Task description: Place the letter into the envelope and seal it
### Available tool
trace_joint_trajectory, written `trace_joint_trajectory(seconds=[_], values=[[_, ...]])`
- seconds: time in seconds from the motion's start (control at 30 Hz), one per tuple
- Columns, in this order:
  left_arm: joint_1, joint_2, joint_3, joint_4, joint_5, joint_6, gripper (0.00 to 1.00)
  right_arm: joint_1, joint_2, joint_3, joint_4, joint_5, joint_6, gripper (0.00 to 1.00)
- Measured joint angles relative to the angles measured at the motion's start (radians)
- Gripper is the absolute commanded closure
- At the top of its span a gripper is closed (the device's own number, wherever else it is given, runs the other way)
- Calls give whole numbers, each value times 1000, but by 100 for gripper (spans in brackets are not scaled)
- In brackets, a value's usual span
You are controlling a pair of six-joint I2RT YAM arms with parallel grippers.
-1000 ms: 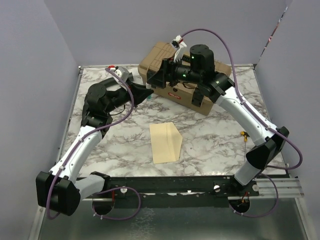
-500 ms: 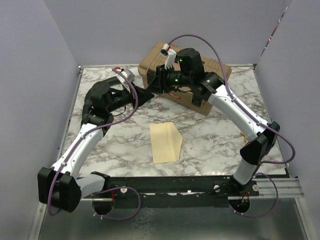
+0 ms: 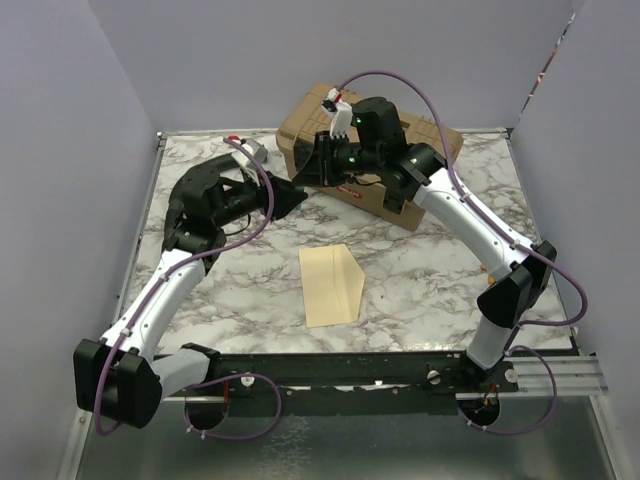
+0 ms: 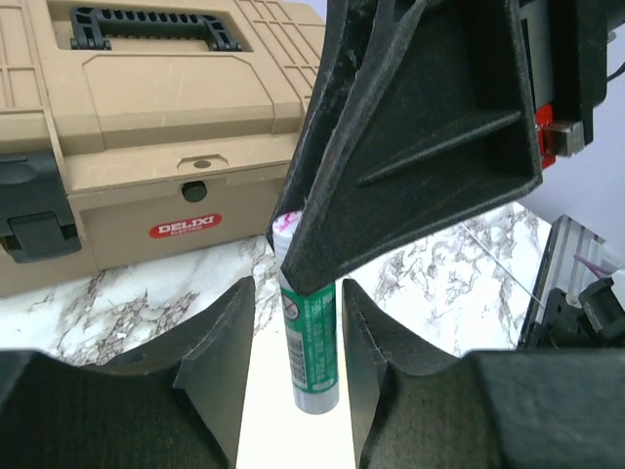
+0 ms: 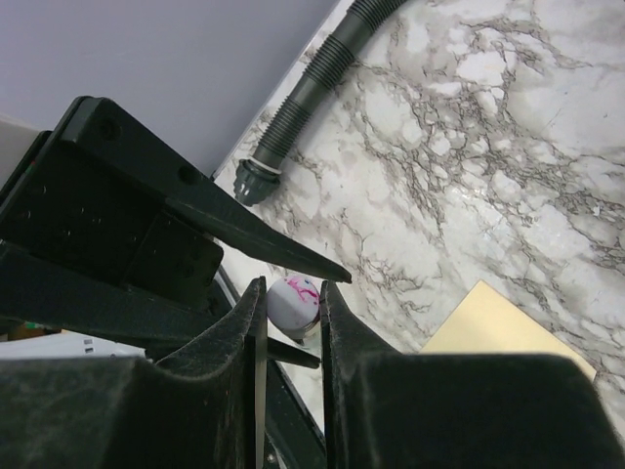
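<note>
The pale yellow envelope (image 3: 330,285) lies flat on the marble table (image 3: 420,270), its flap open; a corner of the envelope (image 5: 508,322) shows in the right wrist view. The letter is hidden. Above the table's back left, both grippers meet at a green glue stick (image 4: 312,342). My right gripper (image 5: 293,288) is shut on the stick's white, pink-smeared top (image 5: 293,303). My left gripper (image 4: 298,293) stands open around the stick's body, with a gap on each side. In the top view the left gripper (image 3: 295,198) and right gripper (image 3: 312,172) are tip to tip.
A tan toolbox (image 3: 420,140) with a red label stands at the back of the table, just behind the right gripper; the toolbox (image 4: 146,107) fills the left wrist view's upper left. Purple walls enclose the table on three sides.
The right gripper shut on the glue stick's top. The left jaws then opened off the stick. The envelope has not moved.
</note>
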Motion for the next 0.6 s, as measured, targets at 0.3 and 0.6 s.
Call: trace_joint_trajectory(seconds=[0.3, 0.6], values=[[-3, -10, -35, 0, 6, -18, 76, -5, -5, -13, 8, -5, 51, 100], [-3, -10, -59, 10, 24, -40, 100, -15, -5, -40, 10, -39, 68, 69]])
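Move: The glue stick stands roughly upright between the left hand's parted fingers, its middle practically at that hand's fingertips. The right hand already grips its upper end, with the stick's middle about 3 cm straight below those fingertips. From the left hand the envelope lies on the table some 7 cm back, 6 cm to the right and 26 cm below. The toolbox is about 17 cm ahead, 14 cm to the right and 16 cm lower. The glue stick, still pinched at its upper end by the right fingers, is taken again by the left hand. The left hand slides down about 2 cm along the barrel and draws back about 1 cm, closing its fingers from nearly half open until they pinch the lower part. The right hand keeps its grip and sinks about 1 cm, tilting some 5 degrees. ##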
